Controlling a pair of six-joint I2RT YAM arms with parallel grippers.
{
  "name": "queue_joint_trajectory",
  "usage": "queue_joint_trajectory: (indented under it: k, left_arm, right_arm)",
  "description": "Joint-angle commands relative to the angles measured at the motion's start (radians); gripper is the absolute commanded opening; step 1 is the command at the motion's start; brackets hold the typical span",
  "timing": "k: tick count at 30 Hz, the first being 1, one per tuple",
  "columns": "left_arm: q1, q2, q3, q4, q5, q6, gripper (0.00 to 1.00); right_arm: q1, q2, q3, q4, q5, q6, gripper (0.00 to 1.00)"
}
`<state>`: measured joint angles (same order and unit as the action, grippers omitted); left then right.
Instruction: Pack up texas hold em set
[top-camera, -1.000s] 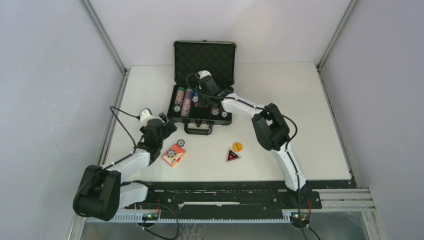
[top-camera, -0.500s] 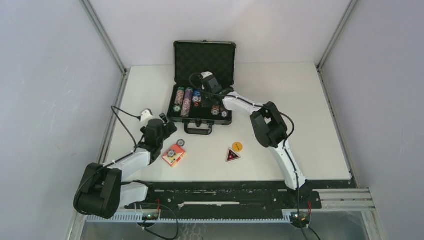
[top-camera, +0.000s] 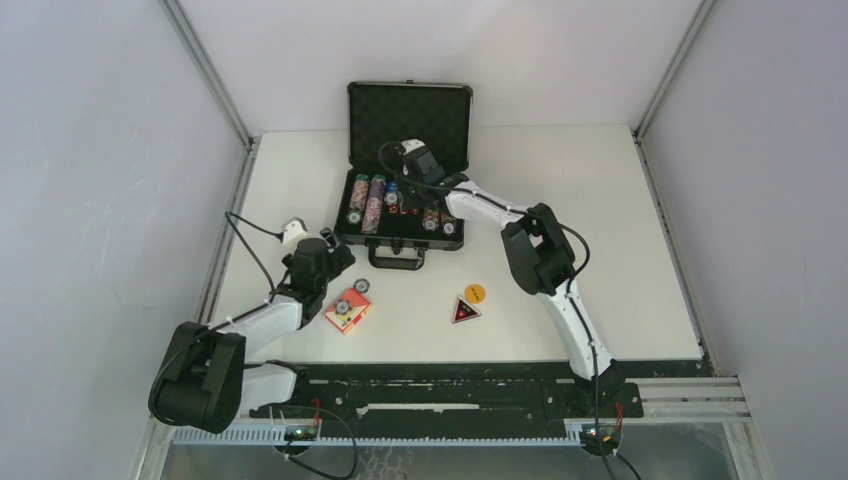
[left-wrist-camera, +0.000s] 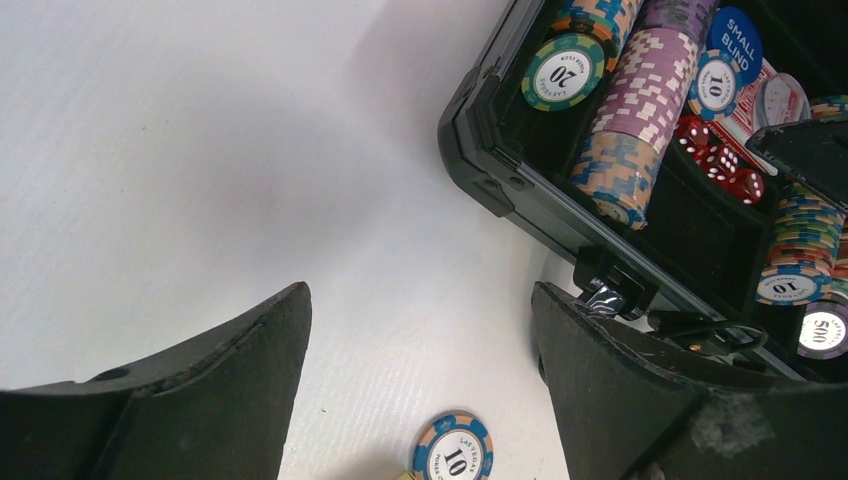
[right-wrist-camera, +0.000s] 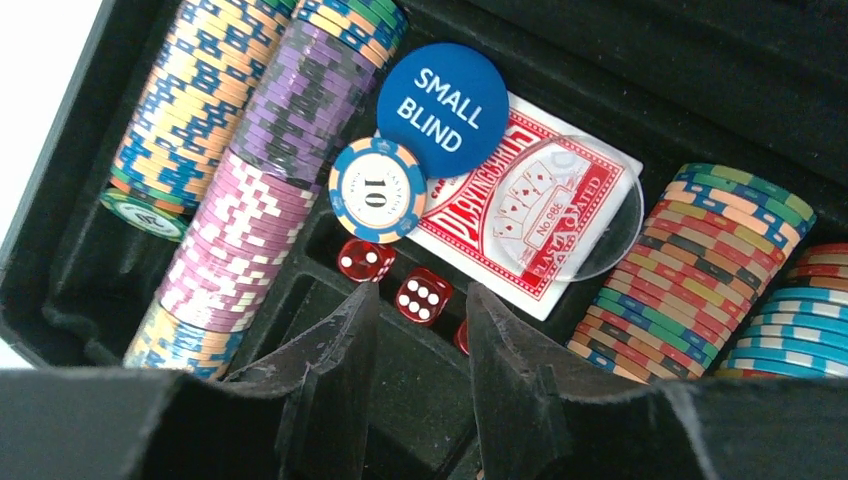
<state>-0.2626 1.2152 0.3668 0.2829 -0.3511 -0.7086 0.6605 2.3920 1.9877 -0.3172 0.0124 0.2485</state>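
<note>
The black briefcase (top-camera: 410, 118) stands open at the back of the table, its slots holding rows of multicoloured chips (right-wrist-camera: 250, 210). My right gripper (right-wrist-camera: 423, 288) hangs open inside it, over the middle slot. Just past its tips lie small red dice (right-wrist-camera: 363, 259), with nothing gripped. Beside the dice lie a red card box (right-wrist-camera: 530, 215), a blue "small blind" button (right-wrist-camera: 443, 108) and a "10" chip (right-wrist-camera: 378, 190). My left gripper (left-wrist-camera: 420, 295) is wide open and empty above the table, left of the case's front corner (left-wrist-camera: 480, 150). A loose "10" chip (left-wrist-camera: 452, 448) lies under it.
On the table in front of the case lie a second red card box (top-camera: 347, 310) with a chip on top, a yellow round button (top-camera: 475, 293) and a dark triangular marker (top-camera: 465, 311). The case handle (top-camera: 396, 262) sticks out toward me.
My right gripper's jaws have spread apart over the dice slot, and its wrist has shifted slightly. The left arm has barely moved.
</note>
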Motion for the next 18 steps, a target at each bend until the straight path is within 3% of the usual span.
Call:
queue_joint_trajectory:
  k: [1,18]
  left_arm:
    - [-0.006,0.009,0.023,0.036,0.01,-0.002,0.86]
    - [-0.005,-0.006,0.02,0.045,0.043,-0.016,0.85]
  right_arm:
    - [0.001,-0.09,-0.072,0.084,0.029,-0.005,0.46]
    - [0.011,-0.56,-0.684,0.282,0.209,-0.019,0.45]
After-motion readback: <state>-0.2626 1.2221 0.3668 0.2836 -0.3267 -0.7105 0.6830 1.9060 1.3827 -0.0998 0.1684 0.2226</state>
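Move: The orange disc, seemingly the next thing, lies on the open table about 21 cm back and 15 cm to the right of the right hand, some 4 cm lower. The red-black triangle is about 25 cm back and 13 cm right. The third red die, in the case, is right under the fingers, about 2 cm below. From the left hand the disc is about 36 cm right and 8 cm back. The half-open right hand leaves the dice, swinging about 10 cm back-right towards the orange disc, then rising 6 cm. ##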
